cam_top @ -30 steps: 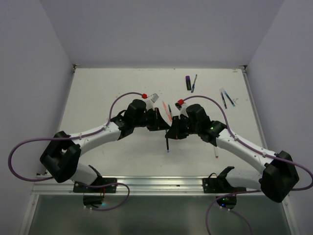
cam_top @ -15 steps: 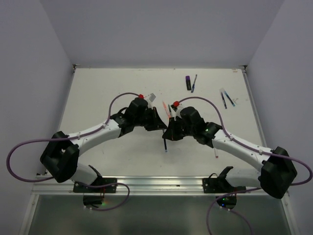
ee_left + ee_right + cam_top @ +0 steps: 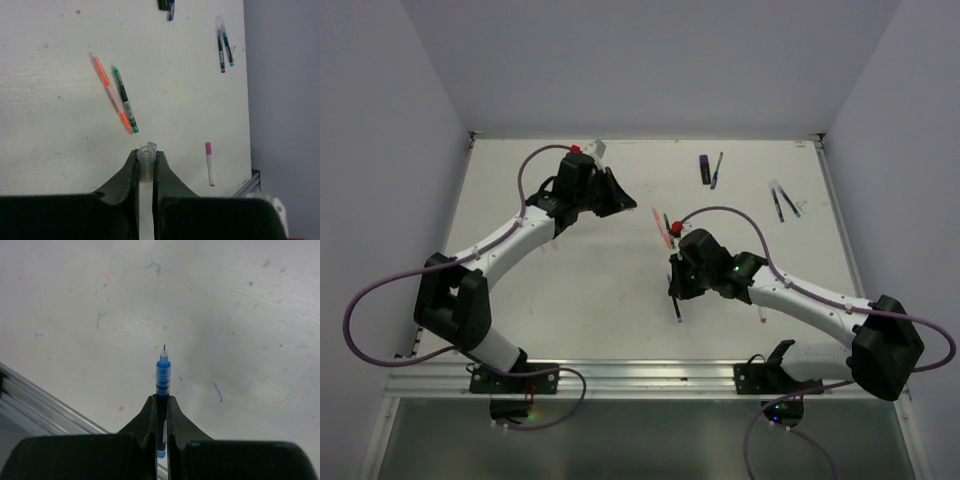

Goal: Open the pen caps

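Note:
My left gripper (image 3: pixel 146 156) is shut on a clear pen cap (image 3: pixel 146 162), which stands up between the fingertips; in the top view this gripper (image 3: pixel 617 192) hangs over the back left of the table. A blue pen (image 3: pixel 163 374) with its fine tip bare pokes out of my right gripper (image 3: pixel 161 400), which is shut on its barrel. From above, that gripper (image 3: pixel 677 288) sits mid-table with the pen's tip pointing toward the back. The two grippers are well apart.
An orange pen (image 3: pixel 110 91) and a green pen (image 3: pixel 124 99) lie side by side mid-table. A white pen with a pink end (image 3: pixel 210 163) lies right of them. Two pens (image 3: pixel 783 201) rest far right, a purple marker (image 3: pixel 704 167) and a blue pen (image 3: pixel 718 170) at the back. A metal rail (image 3: pixel 640 372) runs along the near edge.
The grippers were close together at mid-table. My left arm has swung back and left with the clear cap, and my right gripper has drawn toward the near edge with the uncapped blue pen.

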You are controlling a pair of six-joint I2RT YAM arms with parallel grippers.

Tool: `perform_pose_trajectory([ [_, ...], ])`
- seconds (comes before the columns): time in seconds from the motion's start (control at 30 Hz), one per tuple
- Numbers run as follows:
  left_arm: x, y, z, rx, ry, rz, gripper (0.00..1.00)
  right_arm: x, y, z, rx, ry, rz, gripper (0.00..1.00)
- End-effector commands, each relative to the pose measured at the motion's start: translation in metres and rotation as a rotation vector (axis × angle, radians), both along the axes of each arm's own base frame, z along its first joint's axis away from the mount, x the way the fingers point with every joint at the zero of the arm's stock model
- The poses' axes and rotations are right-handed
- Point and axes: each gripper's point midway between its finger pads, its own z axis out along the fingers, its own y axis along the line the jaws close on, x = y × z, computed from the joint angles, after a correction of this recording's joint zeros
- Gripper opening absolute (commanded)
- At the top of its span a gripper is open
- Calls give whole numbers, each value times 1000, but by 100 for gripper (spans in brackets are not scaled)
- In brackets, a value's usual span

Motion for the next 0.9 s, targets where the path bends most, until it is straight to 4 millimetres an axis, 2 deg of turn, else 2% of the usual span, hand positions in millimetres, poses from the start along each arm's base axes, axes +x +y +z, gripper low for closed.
perform_pose_trajectory([
  [0.0,-17,12,0,44,-44,-24,0,49,-18,23,-64,-92,-59,0],
  [0.03,-23,18,2,53,-55,-14,0,70,-28,33,-82,-120,-108,0],
  [0.07,-30,25,-12,81,-36,-2,0,80,-33,27,-122,-119,-121,0],
  [0.1,-36,29,-15,86,-40,-5,0,89,-37,26,-151,-137,-113,0],
  [0.13,-40,31,-18,88,-44,-5,0,104,-38,35,-153,-163,-128,0],
  [0.17,-44,36,-12,85,-68,5,0,112,-41,33,-184,-175,-134,0],
  [0.23,-53,46,-26,128,-49,11,0,128,-45,22,-242,-169,-137,0],
  [0.27,-52,52,-30,160,-45,33,0,141,-42,30,-240,-192,-146,0],
  [0.3,-53,55,-33,182,-36,38,0,150,-44,18,-279,-175,-137,0],
  [0.33,-55,59,-38,211,-20,34,0,165,-44,25,-269,-189,-156,0],
  [0.4,-57,62,-42,234,-15,29,0,179,-38,19,-239,-168,-139,0],
  [0.43,-57,63,-43,239,-15,26,0,193,-37,16,-235,-166,-150,0],
  [0.6,-57,68,-47,266,-11,26,0,226,-29,2,-260,-174,-137,0],
  [0.63,-58,69,-49,267,-4,28,0,233,-26,-6,-268,-157,-132,0],
  [0.87,-61,63,-41,215,-16,2,0,250,-19,-30,-259,-122,-117,0],
])
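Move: The right hand already holds the uncapped blue pen. The free spot for it lies about 23 cm ahead, 3 cm to the right and 7 cm below. The green pen is 23 cm straight ahead, and the orange pen 24 cm ahead and 3 cm left, both about 7 cm lower. The left hand keeps a clear cap; the loose caps lie some 24 cm to its left, level with it and 17 cm below, and the green pen 5 cm ahead and 12 cm right. Keeping its grip on the uncapped blue pen, the right hand swings it forward about 23 cm to the right side of the green pen, rising slightly first, then sinking towards the table while its fingers tip steeper down. The left hand, still pinching the clear cap, goes back, left and down some 10 cm altogether, slowing as it heads towards the loose caps. ##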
